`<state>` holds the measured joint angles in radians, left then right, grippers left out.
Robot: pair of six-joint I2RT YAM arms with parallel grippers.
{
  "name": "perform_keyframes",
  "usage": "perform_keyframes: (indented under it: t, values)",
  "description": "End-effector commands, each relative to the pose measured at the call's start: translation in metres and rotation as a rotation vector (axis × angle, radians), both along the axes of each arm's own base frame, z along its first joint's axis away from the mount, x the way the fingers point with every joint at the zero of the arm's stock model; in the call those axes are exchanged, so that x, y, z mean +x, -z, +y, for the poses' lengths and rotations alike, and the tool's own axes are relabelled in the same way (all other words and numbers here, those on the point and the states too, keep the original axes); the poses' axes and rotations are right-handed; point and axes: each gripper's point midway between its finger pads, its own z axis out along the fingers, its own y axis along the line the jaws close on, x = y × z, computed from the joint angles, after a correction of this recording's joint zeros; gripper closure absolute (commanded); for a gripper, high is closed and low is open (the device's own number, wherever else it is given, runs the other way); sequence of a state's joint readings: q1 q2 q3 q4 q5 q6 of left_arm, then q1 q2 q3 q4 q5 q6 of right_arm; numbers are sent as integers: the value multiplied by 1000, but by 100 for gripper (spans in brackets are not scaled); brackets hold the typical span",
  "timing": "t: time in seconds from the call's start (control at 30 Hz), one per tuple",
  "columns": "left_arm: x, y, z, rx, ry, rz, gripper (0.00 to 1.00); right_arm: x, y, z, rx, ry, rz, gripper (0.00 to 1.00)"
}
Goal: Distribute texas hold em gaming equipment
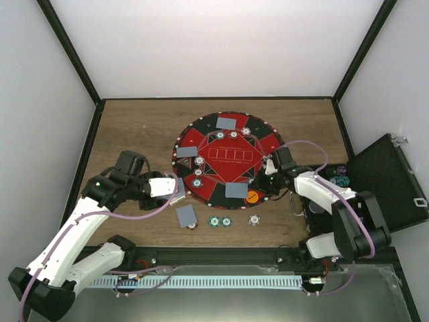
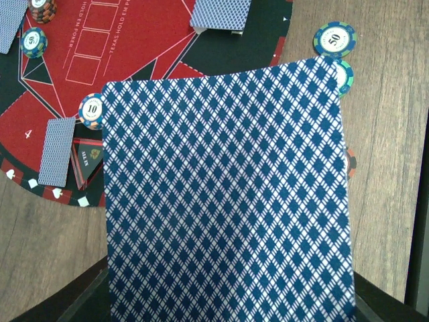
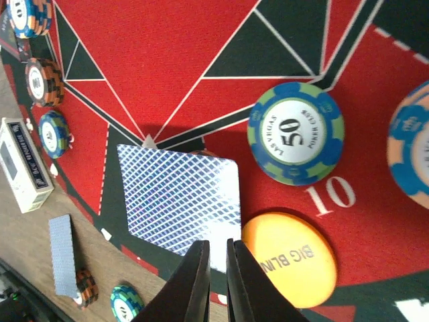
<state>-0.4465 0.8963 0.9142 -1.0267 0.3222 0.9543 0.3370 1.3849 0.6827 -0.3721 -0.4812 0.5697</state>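
The top view shows the round red-and-black mat (image 1: 201,137) with face-down cards (image 1: 228,123) and chips on it. My left gripper (image 1: 175,188) at the mat's left edge is shut on a stack of blue-diamond-backed cards (image 2: 228,194), which hides its fingers in the left wrist view. My right gripper (image 3: 218,243) hovers low over the near edge of a face-down card (image 3: 177,198) lying flat on the mat, jaws a slit apart. Beside it lie an orange "BIG BLIND" disc (image 3: 288,268) and a blue-green 50 chip (image 3: 295,133).
A loose card (image 1: 186,215) and four chips (image 1: 226,221) lie on the wood in front of the mat. An open black case (image 1: 385,181) with more chips (image 1: 338,176) stands at the right. Dark frame posts and white walls enclose the table.
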Motion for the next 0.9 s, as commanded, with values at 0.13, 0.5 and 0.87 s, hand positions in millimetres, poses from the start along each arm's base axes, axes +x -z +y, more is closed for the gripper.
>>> perform_keyframes:
  t: [0.13, 0.5, 0.87]
  values:
    - [0, -9, -3, -20, 21, -22, 95, 6, -15, -14, -70, 41, -39, 86]
    - [1, -9, -5, -26, 22, -12, 95, -18, -148, 119, 512, -250, -152, 32]
    - [1, -9, -4, -21, 18, -16, 95, -61, -178, 217, 653, -488, -117, 29]
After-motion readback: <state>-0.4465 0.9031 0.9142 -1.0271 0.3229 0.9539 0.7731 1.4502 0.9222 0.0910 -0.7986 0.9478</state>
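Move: Away to the right hand's left, roughly 32 cm off, 7 cm nearer the base and some 12 cm higher, is the card deck, already gripped between the left hand's fingers. The dealt card lies on the mat about 8 cm left of the right hand, 2 cm back and 5 cm below. At that same table level, the orange button is about 3 cm left and 4 cm back, and the card box some 28 cm left and 2 cm back. Leaving the dealt card behind, the nearly shut right hand drifts about a centimetre right, then sweeps some 20 cm left and 16 cm up, easing back about 5 cm, towards the deck. Its fingers open wide on the way and swing up from steeply down to nearly level, some 40 degrees, pointing left at the deck. The left hand stays put and keeps its grip. ##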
